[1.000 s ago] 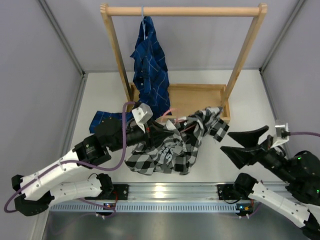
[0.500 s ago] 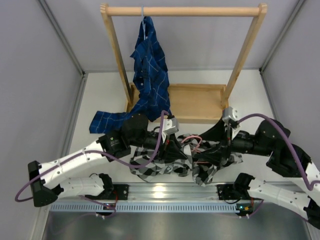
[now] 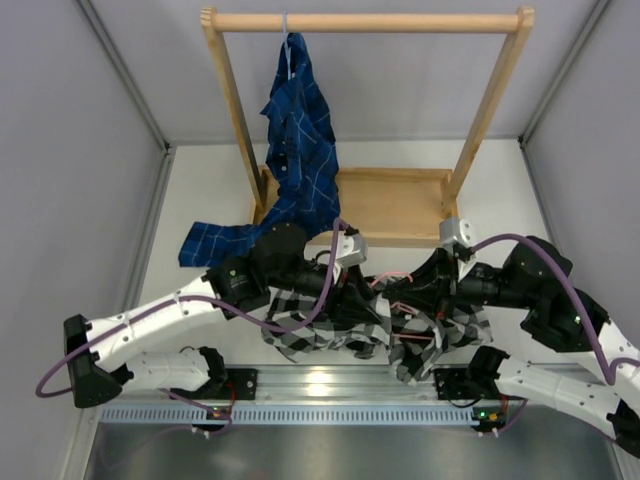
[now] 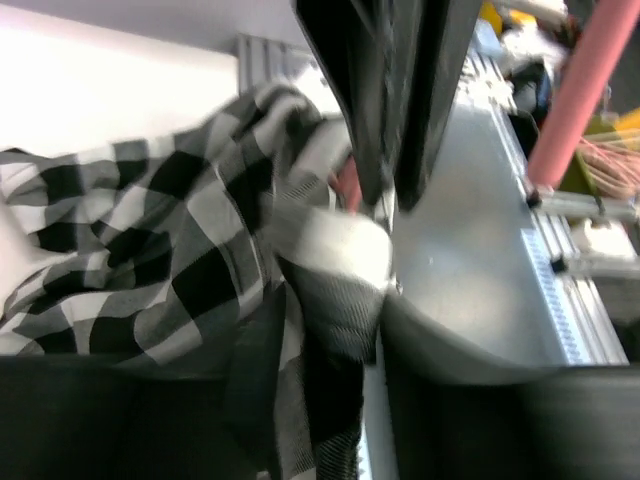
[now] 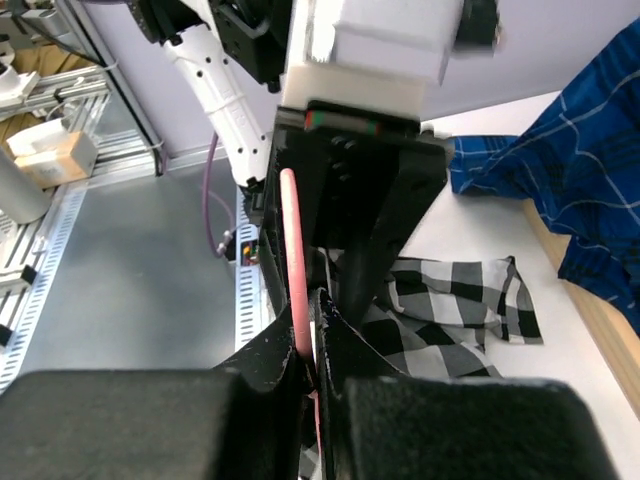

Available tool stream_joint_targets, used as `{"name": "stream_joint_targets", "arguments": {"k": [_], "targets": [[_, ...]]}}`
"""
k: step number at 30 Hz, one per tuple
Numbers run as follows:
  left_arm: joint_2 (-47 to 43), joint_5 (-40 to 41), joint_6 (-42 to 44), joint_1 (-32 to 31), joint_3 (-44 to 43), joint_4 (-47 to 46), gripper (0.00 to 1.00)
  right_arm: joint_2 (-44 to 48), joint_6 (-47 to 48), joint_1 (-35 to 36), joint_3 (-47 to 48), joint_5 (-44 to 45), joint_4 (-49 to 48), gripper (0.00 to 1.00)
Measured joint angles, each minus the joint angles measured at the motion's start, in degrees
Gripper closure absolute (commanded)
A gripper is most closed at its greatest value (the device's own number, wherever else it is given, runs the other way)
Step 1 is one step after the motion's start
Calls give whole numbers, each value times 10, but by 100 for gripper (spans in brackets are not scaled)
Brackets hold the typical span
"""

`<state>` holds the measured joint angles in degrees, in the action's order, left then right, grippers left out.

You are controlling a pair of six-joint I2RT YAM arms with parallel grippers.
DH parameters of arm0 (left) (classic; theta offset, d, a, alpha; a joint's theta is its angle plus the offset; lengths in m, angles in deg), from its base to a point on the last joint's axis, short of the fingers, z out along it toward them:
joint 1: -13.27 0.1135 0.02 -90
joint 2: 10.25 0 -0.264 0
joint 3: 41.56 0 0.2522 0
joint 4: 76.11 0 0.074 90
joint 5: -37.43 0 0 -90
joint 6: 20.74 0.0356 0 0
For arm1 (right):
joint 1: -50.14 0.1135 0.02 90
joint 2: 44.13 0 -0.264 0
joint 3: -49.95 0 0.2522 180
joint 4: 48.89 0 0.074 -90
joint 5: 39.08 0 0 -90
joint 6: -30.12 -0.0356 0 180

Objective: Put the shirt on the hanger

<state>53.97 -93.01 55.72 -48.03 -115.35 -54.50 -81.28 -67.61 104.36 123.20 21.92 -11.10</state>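
Note:
The black-and-white check shirt (image 3: 318, 335) lies bunched at the table's near edge between my two arms. The pink wire hanger (image 3: 393, 281) shows in loops above it, mostly buried in the fabric. My left gripper (image 3: 366, 303) is shut on a fold of the shirt (image 4: 330, 300), with check cloth (image 4: 150, 240) spread to its left. My right gripper (image 3: 408, 303) faces it from the right. Its fingers (image 5: 345, 330) are shut on the hanger wire (image 5: 295, 260), which runs straight up between them. The shirt also shows behind in the right wrist view (image 5: 450, 310). The two grippers nearly touch.
A wooden rack (image 3: 365, 21) stands at the back with its base tray (image 3: 395, 205). A dark blue grid shirt (image 3: 298, 130) hangs from it on a pale hook (image 3: 285, 25) and trails onto the table (image 3: 212, 243). A metal rail (image 3: 330, 382) runs along the near edge.
My right arm swung in from the far right, where it was open and empty, and closed on the hanger. My left arm moved right with the shirt, which bunched up between the grippers.

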Motion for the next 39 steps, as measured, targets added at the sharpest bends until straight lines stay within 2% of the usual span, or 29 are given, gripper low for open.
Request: {"name": "stream_joint_targets", "arguments": {"k": [2, 6, 9, 13, 18, 21, 26, 29, 35, 39], "targets": [[0, 32, 11, -1, -19, 4, 2, 3, -2, 0, 0, 11, 0, 100], [-24, 156, 23, -1, -74, 27, 2, 10, -4, 0, 1, 51, 1, 100], [-97, 290, 37, -1, -68, 29, 2, 13, -5, 0, 8, 107, 7, 100], [-252, 459, 43, 0, 18, 2, 2, 19, -14, 0, 29, 179, 18, 100], [-390, 568, 25, 0, 147, -33, 2, 22, -14, 0, 82, 221, 36, 100], [-414, 566, 10, 0, 220, -42, 2, 19, -13, 0, 126, 233, 49, 100], [-461, 491, -2, 0, 344, -88, 2, 4, -8, 0, 184, 234, 73, 100], [-492, 459, -3, 0, 387, -126, 2, -3, -8, 0, 190, 231, 80, 100], [-494, 429, -4, 0, 402, -186, 3, -20, -6, 0, 190, 238, 92, 100], [-488, 429, -5, 0, 397, -179, 2, -23, 4, 0, 190, 270, 100, 100]]}}
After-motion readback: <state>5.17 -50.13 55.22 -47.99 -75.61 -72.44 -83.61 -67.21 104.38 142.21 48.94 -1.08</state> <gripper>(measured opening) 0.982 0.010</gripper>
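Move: My left fingers, already starting to open, are at the checked shirt's bunched upper edge; the shirt's middle hangs about 12 cm below them and 2 cm ahead, with the pink hanger's body some 8 cm to their right and 3 cm nearer me. My right fingers are shut on the hanger by its hook, its body about 6 cm below and 3 cm back, the shirt's middle 7 cm left and 18 cm down. The rack's base tray is some 38 cm ahead of them, 7 cm left, well below. I open my left hand wide and let go of the shirt, sweep it forward, up and out left in an arc, then sink it about 14 cm, fingers open around the shirt's left part, ending some 13 cm left of the start and turned 45 degrees counter-clockwise. Meanwhile my right hand keeps its pinch on the hanger and draws it up about 9 cm, right and forward, swinging clockwise. ##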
